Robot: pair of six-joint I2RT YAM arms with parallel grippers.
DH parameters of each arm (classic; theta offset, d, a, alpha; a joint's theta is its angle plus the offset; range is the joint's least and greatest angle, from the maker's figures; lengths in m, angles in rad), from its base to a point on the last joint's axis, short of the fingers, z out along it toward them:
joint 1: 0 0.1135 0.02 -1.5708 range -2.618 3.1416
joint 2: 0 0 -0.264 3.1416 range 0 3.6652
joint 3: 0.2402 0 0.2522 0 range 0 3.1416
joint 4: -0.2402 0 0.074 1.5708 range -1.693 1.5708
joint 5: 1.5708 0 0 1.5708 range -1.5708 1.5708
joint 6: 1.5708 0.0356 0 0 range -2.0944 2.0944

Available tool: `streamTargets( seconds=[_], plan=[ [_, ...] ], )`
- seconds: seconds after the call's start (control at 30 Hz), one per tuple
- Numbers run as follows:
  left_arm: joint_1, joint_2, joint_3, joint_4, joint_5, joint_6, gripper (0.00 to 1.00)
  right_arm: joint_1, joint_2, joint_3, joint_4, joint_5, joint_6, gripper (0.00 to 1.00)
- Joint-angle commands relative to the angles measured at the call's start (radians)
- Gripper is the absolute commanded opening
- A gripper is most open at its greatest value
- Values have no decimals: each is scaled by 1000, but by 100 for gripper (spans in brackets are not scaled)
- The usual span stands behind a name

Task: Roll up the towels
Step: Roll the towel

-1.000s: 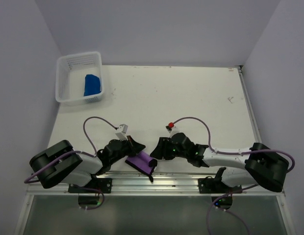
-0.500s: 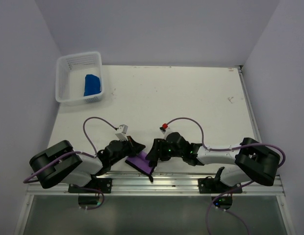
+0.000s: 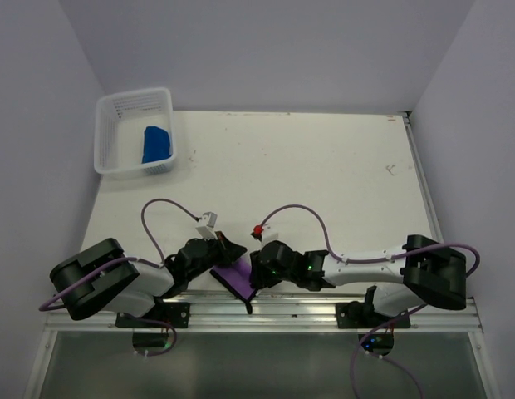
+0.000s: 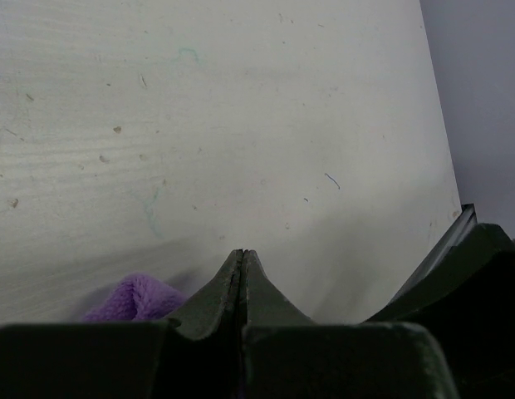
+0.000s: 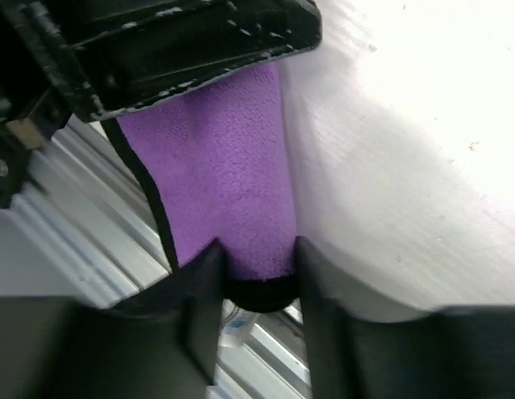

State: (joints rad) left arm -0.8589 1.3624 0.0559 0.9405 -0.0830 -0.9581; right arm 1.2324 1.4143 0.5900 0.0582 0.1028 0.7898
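The purple towel point(image 3: 233, 278) lies partly rolled at the table's near edge, between my two grippers. In the right wrist view the purple towel point(image 5: 224, 158) runs as a roll with a black hem, and my right gripper point(image 5: 257, 246) has closed on its near end, a finger touching each side. My left gripper point(image 3: 223, 253) rests on the towel's far end, seen as a black block point(image 5: 191, 41). In its own view the left gripper point(image 4: 243, 254) is shut, with a tuft of purple towel point(image 4: 133, 301) beside it. The blue towel point(image 3: 156, 144) lies in the basket.
A white mesh basket point(image 3: 114, 106) stands at the back left corner of the table. An aluminium rail point(image 3: 282, 312) runs along the near edge right under the towel, and the rail point(image 5: 71, 220) shows close to my right fingers. Grey walls enclose the table.
My right gripper has moved left to the towel's end and its jaws have narrowed onto the roll. The left arm has not moved.
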Motion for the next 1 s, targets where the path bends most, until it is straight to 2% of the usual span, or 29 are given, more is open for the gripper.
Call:
streamTargets(
  seconds=[0.0, 0.07, 0.1, 0.17, 0.2, 0.47, 0.7, 0.97],
  plan=[
    [-3, -14, -134, -2, -24, 24, 0, 79, 15, 100, -173, 213, -87, 35],
    [-3, -14, -125, -9, -21, 25, 0, 145, 29, 152, -225, 288, -118, 24],
    [-3, -14, -120, -15, -15, 25, 0, 169, 44, 169, -244, 376, -127, 14],
    [-3, -17, -104, -29, -11, 24, 0, 231, 60, 221, -303, 455, -146, 3],
    [-3, -20, -99, -37, -5, 27, 0, 251, 75, 235, -319, 535, -153, 1],
    [-3, -42, 34, -146, 3, 64, 0, 391, 209, 338, -471, 834, -221, 0],
    [-3, -32, 131, -190, 9, 93, 0, 427, 294, 346, -468, 1012, -254, 0],
    [4, 7, 243, -233, 18, 131, 0, 429, 426, 366, -357, 1146, -397, 0]
  ],
)
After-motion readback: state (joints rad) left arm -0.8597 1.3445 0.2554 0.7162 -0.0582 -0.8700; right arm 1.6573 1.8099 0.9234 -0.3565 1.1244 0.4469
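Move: The purple towel's roll lies right at my right fingertips: its near end is between the half-open pads, about 1 cm below my hand point and 1 cm back, and its middle some 3 cm ahead and 3 cm left. From my left hand that middle is about 5 cm back and 1 cm right, a little below. From my right hand, the black-edged flap lies about 7 cm left and 2 cm back; the black corner tail is 8 cm back, 2 cm left. I shut my right fingers on the roll's near end, drawing back, left and up about 2 cm, then carry it forward and right some 4 cm while my wrist twists steadily, around 70 degrees in all, until the fingers point forward instead of left and down. My left hand, still shut at the far end, barely moves at first, then lifts away forward and right, about 5 cm. ##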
